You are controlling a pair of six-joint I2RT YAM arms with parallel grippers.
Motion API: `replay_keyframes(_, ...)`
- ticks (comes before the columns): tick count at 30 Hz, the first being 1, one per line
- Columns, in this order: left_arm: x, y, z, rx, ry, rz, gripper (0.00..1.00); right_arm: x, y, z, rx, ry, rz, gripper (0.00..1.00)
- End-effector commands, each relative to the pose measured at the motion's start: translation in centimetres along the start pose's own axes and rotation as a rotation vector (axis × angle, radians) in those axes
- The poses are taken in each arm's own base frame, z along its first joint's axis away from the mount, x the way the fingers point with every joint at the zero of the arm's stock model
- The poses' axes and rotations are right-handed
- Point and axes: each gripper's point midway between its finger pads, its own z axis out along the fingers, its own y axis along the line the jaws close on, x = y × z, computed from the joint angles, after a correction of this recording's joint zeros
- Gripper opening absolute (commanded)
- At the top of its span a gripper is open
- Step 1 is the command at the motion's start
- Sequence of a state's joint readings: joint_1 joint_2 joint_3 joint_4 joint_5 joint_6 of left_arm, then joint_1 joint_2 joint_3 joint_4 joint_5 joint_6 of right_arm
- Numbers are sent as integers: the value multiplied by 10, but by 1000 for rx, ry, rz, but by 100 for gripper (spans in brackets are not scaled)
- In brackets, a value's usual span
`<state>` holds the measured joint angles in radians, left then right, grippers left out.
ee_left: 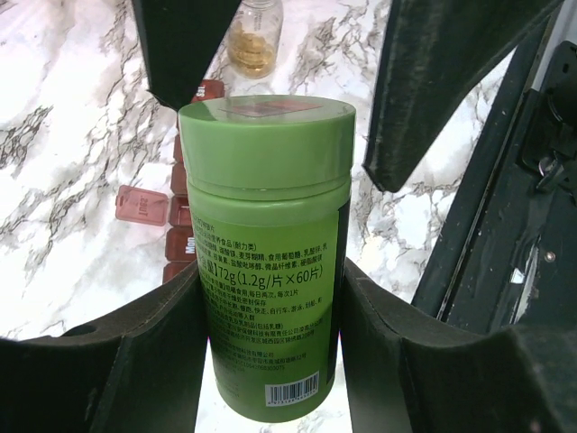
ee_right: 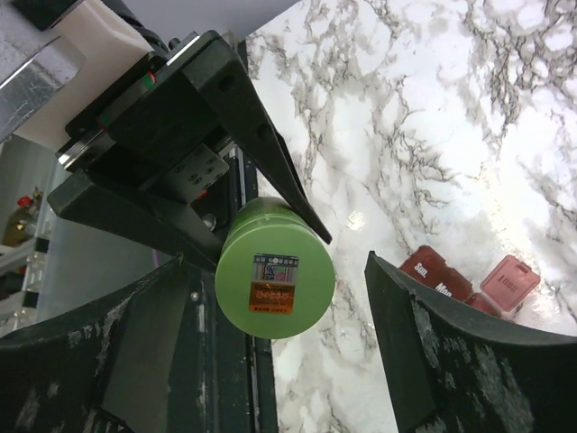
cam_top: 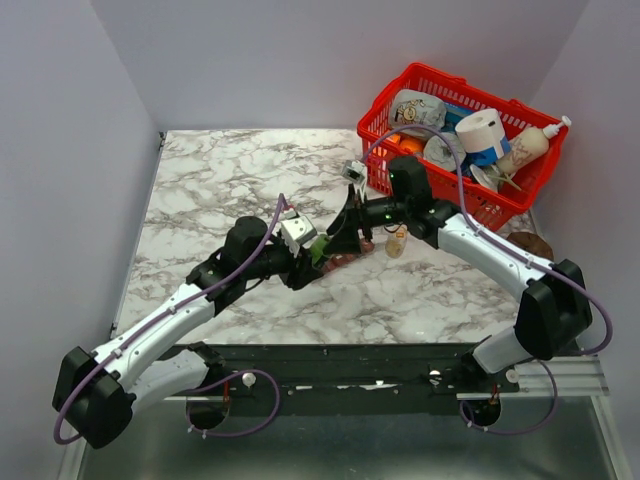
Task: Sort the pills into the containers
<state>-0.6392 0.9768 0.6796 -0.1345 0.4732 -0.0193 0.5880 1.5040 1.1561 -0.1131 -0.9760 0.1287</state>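
Observation:
My left gripper [ee_left: 270, 307] is shut on a green pill bottle [ee_left: 266, 253] and holds it by the body, above the marble table. The bottle's green screw cap [ee_right: 275, 268] is on and carries a small sticker. My right gripper [ee_right: 278, 271] is open around that cap, with a clear gap on one side; its fingers [ee_left: 433, 81] stand either side of the cap. In the top view both grippers meet at mid-table [cam_top: 335, 243]. The reddish-brown containers strip [ee_right: 439, 280] lies on the table below, one lid [ee_left: 141, 203] flipped open. No loose pills show.
A small clear jar [ee_left: 252, 41] with yellowish contents stands on the marble beyond the strip. A red mesh basket [cam_top: 460, 140] full of bottles and rolls sits at the back right. A brown round object [cam_top: 530, 243] lies near the right edge.

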Motion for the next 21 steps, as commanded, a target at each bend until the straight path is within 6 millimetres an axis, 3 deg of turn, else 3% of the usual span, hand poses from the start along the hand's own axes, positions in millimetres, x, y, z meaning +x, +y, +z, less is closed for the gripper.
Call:
replay_keyframes(1,-17,6,2,-37,-47,13,0,-5,0,5,5,-3,18,81)
replay_keyframes(7,-14,6,2,-34,-38,14,0,-2,8,9,-40,29,4,41)
replay_keyframes(10,-11,0,1,0,-28,31,0,-2,19,9,-107,39,-29,31)
replay_keyframes(14,-2,-16,-3,107,-12,129,0,2,49,0,-279,57,-150,25)
replay_keyframes(16,7,-25,-7,169,13,177,0,6,62,-5,-372,42,-367,25)
replay_keyframes(17,9,-33,-8,219,13,185,0,18,73,-13,-411,75,-376,24)
replay_keyframes(18,11,-38,-9,251,20,189,0,18,73,-15,-439,34,-611,24)
replay_keyframes(20,12,-46,-11,305,31,190,0,32,83,-22,-490,32,-689,24)
replay_keyframes(21,13,-52,-11,349,37,180,0,29,81,-20,-505,2,-816,25)
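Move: The right hand's open fingers already straddle the green bottle's cap, which lies within about 1 cm to the left of its hand point. The left hand still grips the bottle body, with the cap some 6 cm to its right, 2 cm ahead and 2 cm above. From the right hand, the pill organizer lies about 5 cm ahead and 2 cm right, the small pill jar about 8 cm ahead and 13 cm right, both some 17 cm below. Closing first, almost on the spot, the right fingers pinch the cap from both sides. The right hand then rolls some 25 degrees about its fingers, counter-clockwise as seen facing the cap from the right, also swinging counter-clockwise from above, while drawing about 3 cm back towards the base. The left hand keeps its hold on the body and goes back 2.5 cm with it, yawing about 10 degrees clockwise. ##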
